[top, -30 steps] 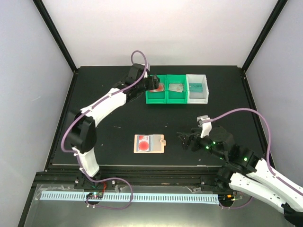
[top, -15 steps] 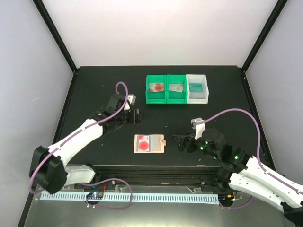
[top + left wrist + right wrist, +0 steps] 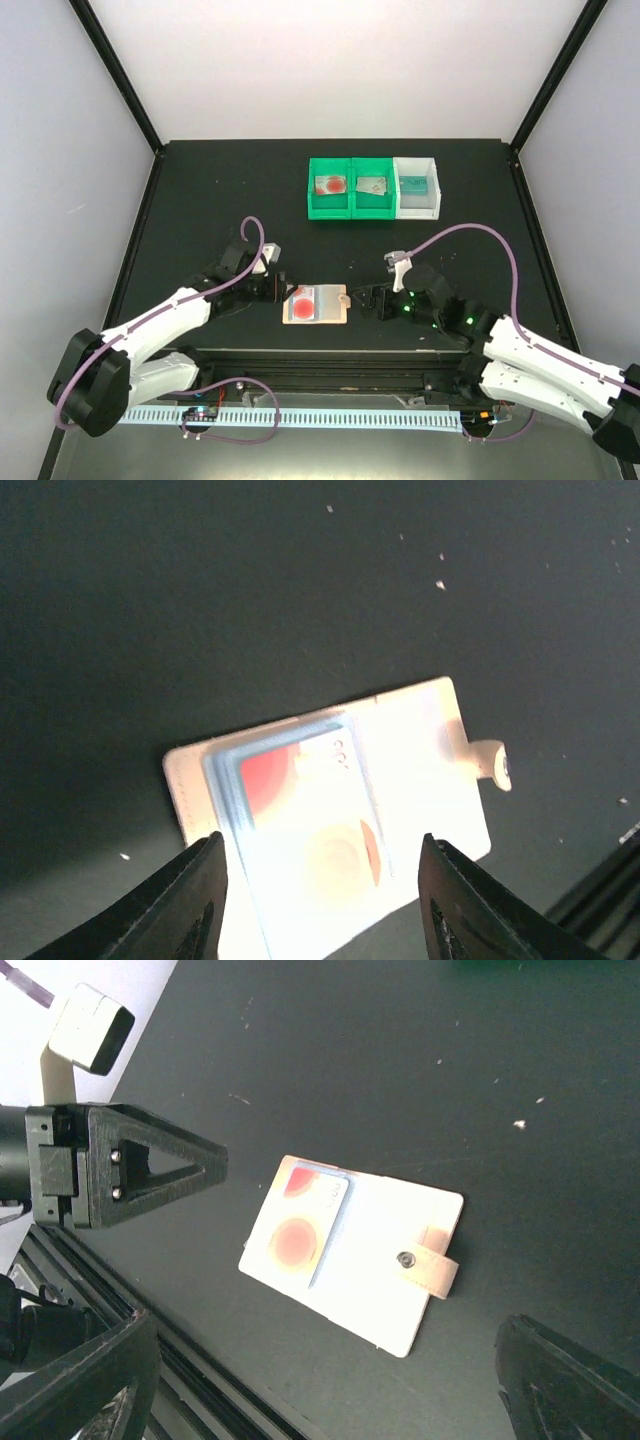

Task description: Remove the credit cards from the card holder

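The peach card holder (image 3: 334, 303) lies open and flat near the table's front edge. A pale credit card with red blotches (image 3: 300, 302) sits in its left pocket. My left gripper (image 3: 279, 287) hovers at the holder's left edge, open, with nothing between its fingers. In the left wrist view the holder (image 3: 420, 750) and the card (image 3: 300, 800) show between and beyond the fingertips (image 3: 195, 900). My right gripper (image 3: 363, 300) stands open just right of the holder's tab. The right wrist view shows the holder (image 3: 390, 1270), the card (image 3: 300, 1230) and the left gripper (image 3: 200, 1165).
Two green bins (image 3: 350, 208) and a white bin (image 3: 417, 208) stand in a row at the back. Each holds one card: a red-blotched card (image 3: 329, 184), a silver card (image 3: 372, 185) and a teal card (image 3: 416, 183). The table's front rail (image 3: 110, 1290) runs close to the holder.
My left arm has swung back from the left green bin to the holder's left side, its jaws narrowing somewhat. My right gripper has moved left toward the holder's tab.
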Controlling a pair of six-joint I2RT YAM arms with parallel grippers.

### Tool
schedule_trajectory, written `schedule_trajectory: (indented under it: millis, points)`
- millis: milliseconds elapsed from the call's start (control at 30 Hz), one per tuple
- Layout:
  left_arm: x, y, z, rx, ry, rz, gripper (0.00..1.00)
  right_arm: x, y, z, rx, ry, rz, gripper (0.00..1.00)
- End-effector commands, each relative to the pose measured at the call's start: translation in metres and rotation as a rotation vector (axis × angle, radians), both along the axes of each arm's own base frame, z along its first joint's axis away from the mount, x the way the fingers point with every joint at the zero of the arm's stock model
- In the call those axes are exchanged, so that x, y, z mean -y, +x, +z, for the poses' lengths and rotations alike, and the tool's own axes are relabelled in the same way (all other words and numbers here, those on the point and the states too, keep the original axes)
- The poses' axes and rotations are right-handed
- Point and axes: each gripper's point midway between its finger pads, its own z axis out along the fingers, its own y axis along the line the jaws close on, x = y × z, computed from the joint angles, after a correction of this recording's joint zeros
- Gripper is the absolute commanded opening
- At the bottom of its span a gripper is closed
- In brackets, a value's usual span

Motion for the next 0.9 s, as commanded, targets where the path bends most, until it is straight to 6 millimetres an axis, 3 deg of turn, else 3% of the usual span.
schedule_trajectory:
  millis: [0,167,300,467,633,867]
  points:
    - [0.019,0.001,0.010,0.014,-0.145,-0.033,0.53,-0.019,0.005,0.000,-0.040,0.075,0.008,0.90]
    - [0.019,-0.006,-0.009,-0.020,-0.149,-0.037,0.44,-0.037,0.007,-0.008,-0.084,0.104,0.037,0.80]
    - [0.009,-0.006,-0.028,-0.019,-0.094,0.000,0.35,-0.053,0.009,-0.016,-0.110,0.131,0.071,0.58]
    - [0.018,-0.009,-0.040,-0.059,-0.128,-0.030,0.33,-0.064,0.013,-0.031,-0.150,0.100,0.084,0.37]
    - [0.017,-0.012,-0.053,-0.088,-0.116,-0.032,0.27,-0.076,0.018,-0.045,-0.175,0.088,0.099,0.28]
    - [0.019,-0.020,-0.064,-0.132,-0.138,-0.038,0.12,-0.099,0.022,-0.067,-0.224,0.076,0.148,0.24]
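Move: The credit card, in its clear sleeve on the left half of the open card holder, lies about 3 cm to the right of the left hand, roughly level with it fore and aft, 7 cm below. From the right hand the card is some 13 cm to the left, 4 cm ahead and 14 cm down. The holder's middle is 3 cm to the right of the card and level with it; the clasp strap is 10 cm to its right, 1 cm farther out. The left hand sinks about 6 cm, easing slightly back and to the right as its half-open fingers close nearly shut, and brings the tips down onto the left edge of the card's clear sleeve. From the other side the right hand comes down and left in about equal parts, some 8 cm each, over the holder's right half towards the card, tipping about 15 degrees further down while its wide-open fingers narrow to a small gap, still above the holder. ##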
